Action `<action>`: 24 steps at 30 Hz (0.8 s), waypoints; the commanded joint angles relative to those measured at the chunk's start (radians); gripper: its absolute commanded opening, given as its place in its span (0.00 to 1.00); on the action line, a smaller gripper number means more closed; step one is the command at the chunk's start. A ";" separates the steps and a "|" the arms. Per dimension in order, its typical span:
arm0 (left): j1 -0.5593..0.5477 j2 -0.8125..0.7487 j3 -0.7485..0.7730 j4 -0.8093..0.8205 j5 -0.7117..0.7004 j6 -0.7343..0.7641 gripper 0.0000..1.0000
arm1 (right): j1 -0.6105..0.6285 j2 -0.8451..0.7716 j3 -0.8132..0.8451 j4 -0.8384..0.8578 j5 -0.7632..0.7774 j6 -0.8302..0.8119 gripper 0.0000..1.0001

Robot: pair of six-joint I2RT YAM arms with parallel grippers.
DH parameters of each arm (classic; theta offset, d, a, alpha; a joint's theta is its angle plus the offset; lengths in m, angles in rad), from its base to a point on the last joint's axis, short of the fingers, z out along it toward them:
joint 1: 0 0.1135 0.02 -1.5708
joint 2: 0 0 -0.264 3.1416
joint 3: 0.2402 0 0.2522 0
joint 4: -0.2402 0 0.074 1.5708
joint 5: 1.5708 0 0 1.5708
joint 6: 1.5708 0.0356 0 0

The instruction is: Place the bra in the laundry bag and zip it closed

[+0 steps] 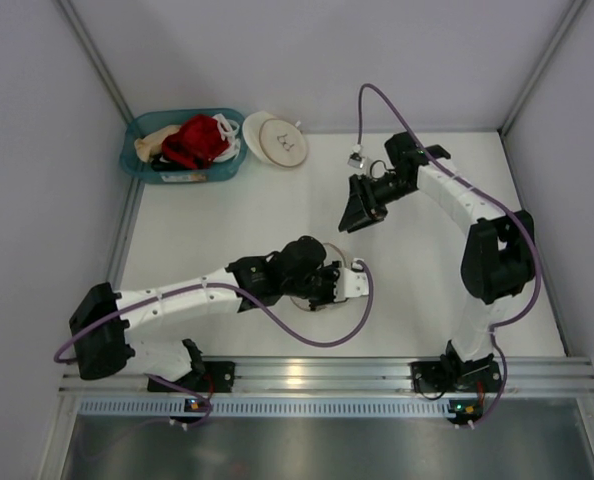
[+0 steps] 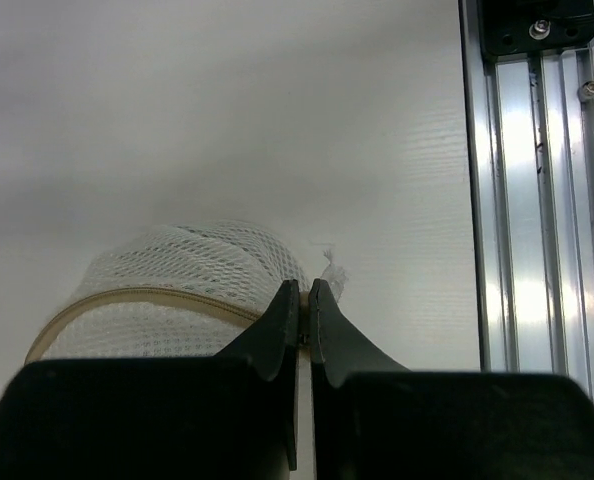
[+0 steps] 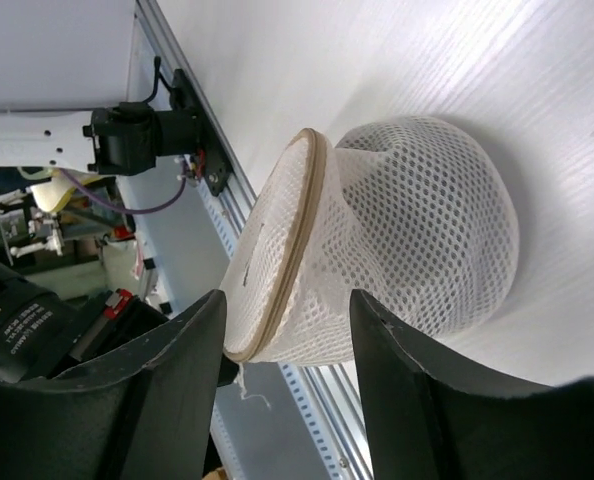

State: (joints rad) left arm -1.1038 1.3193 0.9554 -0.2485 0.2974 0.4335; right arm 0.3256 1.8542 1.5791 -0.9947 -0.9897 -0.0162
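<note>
The laundry bag [image 3: 417, 230], round, of white mesh with a tan zip rim, stands upright on the table, its pale lid facing up. My left gripper [image 2: 304, 290] is shut on the bag's rim at the zip line, with the bag [image 2: 177, 290] just left of the fingertips. From above, the left gripper [image 1: 349, 283] and wrist cover most of the bag [image 1: 299, 301]. My right gripper [image 1: 355, 215] hangs open above the table behind the bag, apart from it; in its own view the right gripper [image 3: 287, 300] frames the bag without touching. The bra is hidden.
A teal basket [image 1: 137, 165] at the back left holds a red garment [image 1: 195, 140] and a beige one [image 1: 155, 140]. A second round bag [image 1: 277, 140] lies beside it. The aluminium rail [image 1: 307, 375] runs along the near edge.
</note>
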 commanded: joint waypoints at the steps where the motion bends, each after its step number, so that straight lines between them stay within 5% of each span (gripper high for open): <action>1: -0.002 0.021 0.051 0.006 -0.024 -0.026 0.00 | -0.028 -0.065 0.021 -0.010 0.035 -0.045 0.54; 10: -0.001 0.052 0.075 0.083 -0.078 0.051 0.00 | -0.094 -0.191 -0.180 -0.140 -0.003 -0.154 0.56; 24: 0.004 0.097 0.132 0.083 -0.080 0.108 0.00 | 0.065 -0.087 -0.188 -0.163 -0.060 -0.160 0.52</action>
State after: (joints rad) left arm -1.1038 1.4166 1.0363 -0.2211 0.2134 0.5316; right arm 0.3523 1.7370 1.3685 -1.1252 -1.0264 -0.1360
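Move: The laundry bag's zipper edge, just beside the left fingertips that pinch its near end, lies about 11 cm back from the right hand, 1 cm to its left and some 3 cm lower; the bag's body sits about 10 cm back, 4 cm left and 7 cm below. From the left hand, that zipper edge is about 3 cm ahead at its own height, with the bag's body 4 cm ahead, 3 cm left and 5 cm below. Open right hand swings right 5 cm, then back 8 towards the zipper; left hand, pinching still, eases forward. ##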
